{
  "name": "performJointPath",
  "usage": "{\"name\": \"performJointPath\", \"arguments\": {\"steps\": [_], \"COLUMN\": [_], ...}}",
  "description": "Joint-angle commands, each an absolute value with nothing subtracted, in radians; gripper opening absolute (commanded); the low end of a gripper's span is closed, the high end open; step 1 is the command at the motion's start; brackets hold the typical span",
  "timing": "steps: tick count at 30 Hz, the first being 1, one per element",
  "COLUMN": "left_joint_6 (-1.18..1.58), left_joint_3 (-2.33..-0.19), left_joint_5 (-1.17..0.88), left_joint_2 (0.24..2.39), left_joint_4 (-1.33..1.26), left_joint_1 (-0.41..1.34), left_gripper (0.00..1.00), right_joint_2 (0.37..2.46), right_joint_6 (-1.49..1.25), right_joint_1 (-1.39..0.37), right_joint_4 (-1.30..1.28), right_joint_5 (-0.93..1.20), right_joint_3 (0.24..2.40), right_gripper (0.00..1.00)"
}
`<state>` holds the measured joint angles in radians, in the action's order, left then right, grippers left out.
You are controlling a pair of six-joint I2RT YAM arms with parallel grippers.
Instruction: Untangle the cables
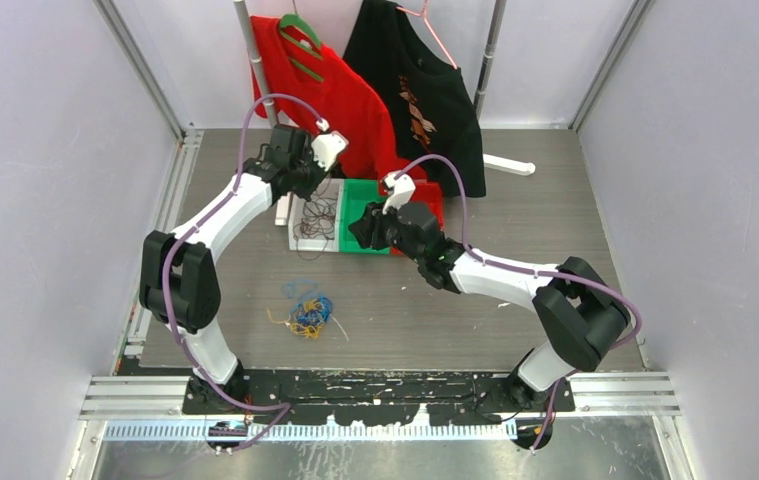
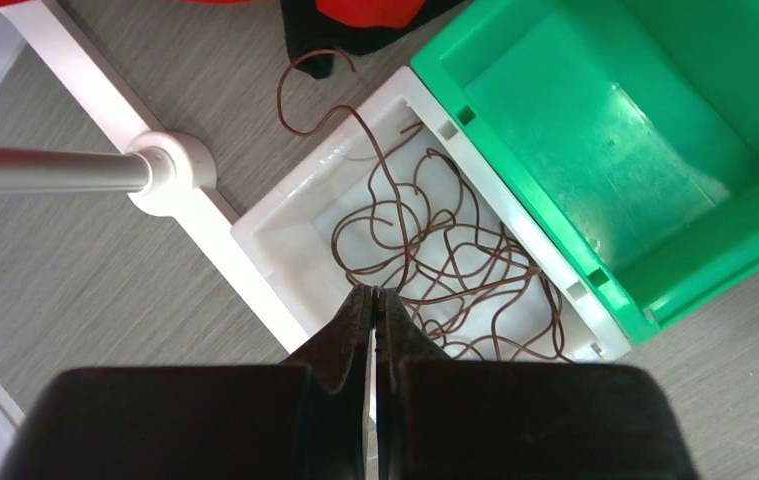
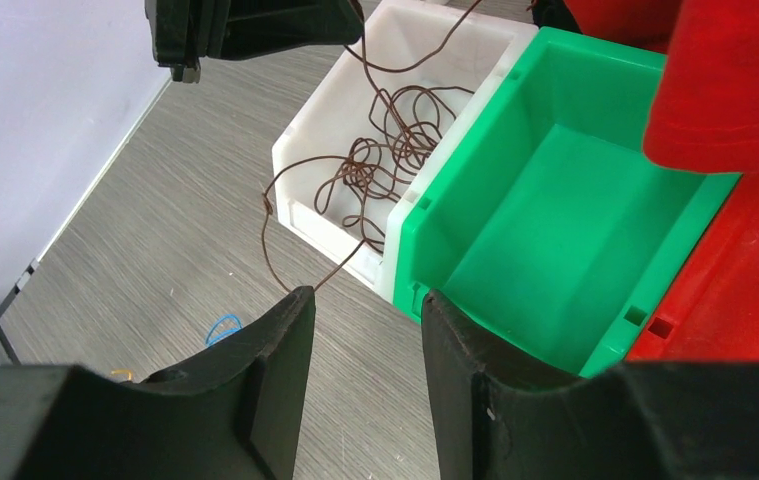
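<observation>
A brown cable (image 2: 435, 250) lies looped in a white bin (image 2: 275, 230). One strand rises to my left gripper (image 2: 373, 292), which is shut on it above the bin. In the right wrist view the cable (image 3: 385, 150) hangs from the left gripper (image 3: 350, 30), and a loose loop spills over the bin's near wall. My right gripper (image 3: 367, 295) is open and holds nothing. The loose loop passes just beside its left fingertip (image 3: 300, 300). A clump of blue, yellow and dark cables (image 1: 307, 312) lies on the table in front of the bins.
A green bin (image 3: 555, 220) stands against the white bin (image 1: 295, 235), and a red bin (image 3: 735, 290) is beyond it. A rack foot (image 2: 170, 170) stands left of the bins. A red shirt (image 1: 325, 90) and a black shirt (image 1: 420, 90) hang behind.
</observation>
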<state>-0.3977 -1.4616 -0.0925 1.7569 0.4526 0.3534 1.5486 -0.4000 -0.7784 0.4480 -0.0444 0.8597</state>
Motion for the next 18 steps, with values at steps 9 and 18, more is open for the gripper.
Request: {"name": "performJointPath", "arguments": {"steps": [9,18], "left_joint_6": [-0.419,-0.455], "left_joint_3": [-1.488,-1.484], "left_joint_5": [-0.249,-0.209], "left_joint_2": [1.728,1.738], "left_joint_4": [0.655,0.674], "left_joint_1": [0.360,0.374], "left_gripper": [0.00,0.00], "right_joint_2": [1.565,1.562], "right_joint_6": [-0.405,-0.404], "right_joint_1": [-0.805,-0.806], "right_joint_4": [0.499,0.504], "right_joint_5": [-0.066,-0.087], "right_joint_3": [0.883,0.867], "right_gripper": [0.49,0.49]}}
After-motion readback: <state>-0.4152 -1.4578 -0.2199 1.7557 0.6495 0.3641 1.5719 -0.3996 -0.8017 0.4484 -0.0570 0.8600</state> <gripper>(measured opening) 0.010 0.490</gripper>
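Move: Below the left hand, whose shut fingers still pinch a brown cable, the white box with the brown cable pile has its middle about 3 cm back, 1 cm to the right and 13 cm down. The green box is roughly 10 cm to the hand's right and 2 cm back; the blue-and-yellow cable tangle lies some 25 cm back, in line with the hand. From the right hand, the white box is about 8 cm ahead and 9 cm left. Drawing back about 5 cm and sinking nearly 3 cm, the left hand carries the pinched brown cable over the white box towards its near end, easing off as it gets there. The wrist tips the fingers some 10 degrees further down as it goes, and they stay shut on the cable, still above the pile. ##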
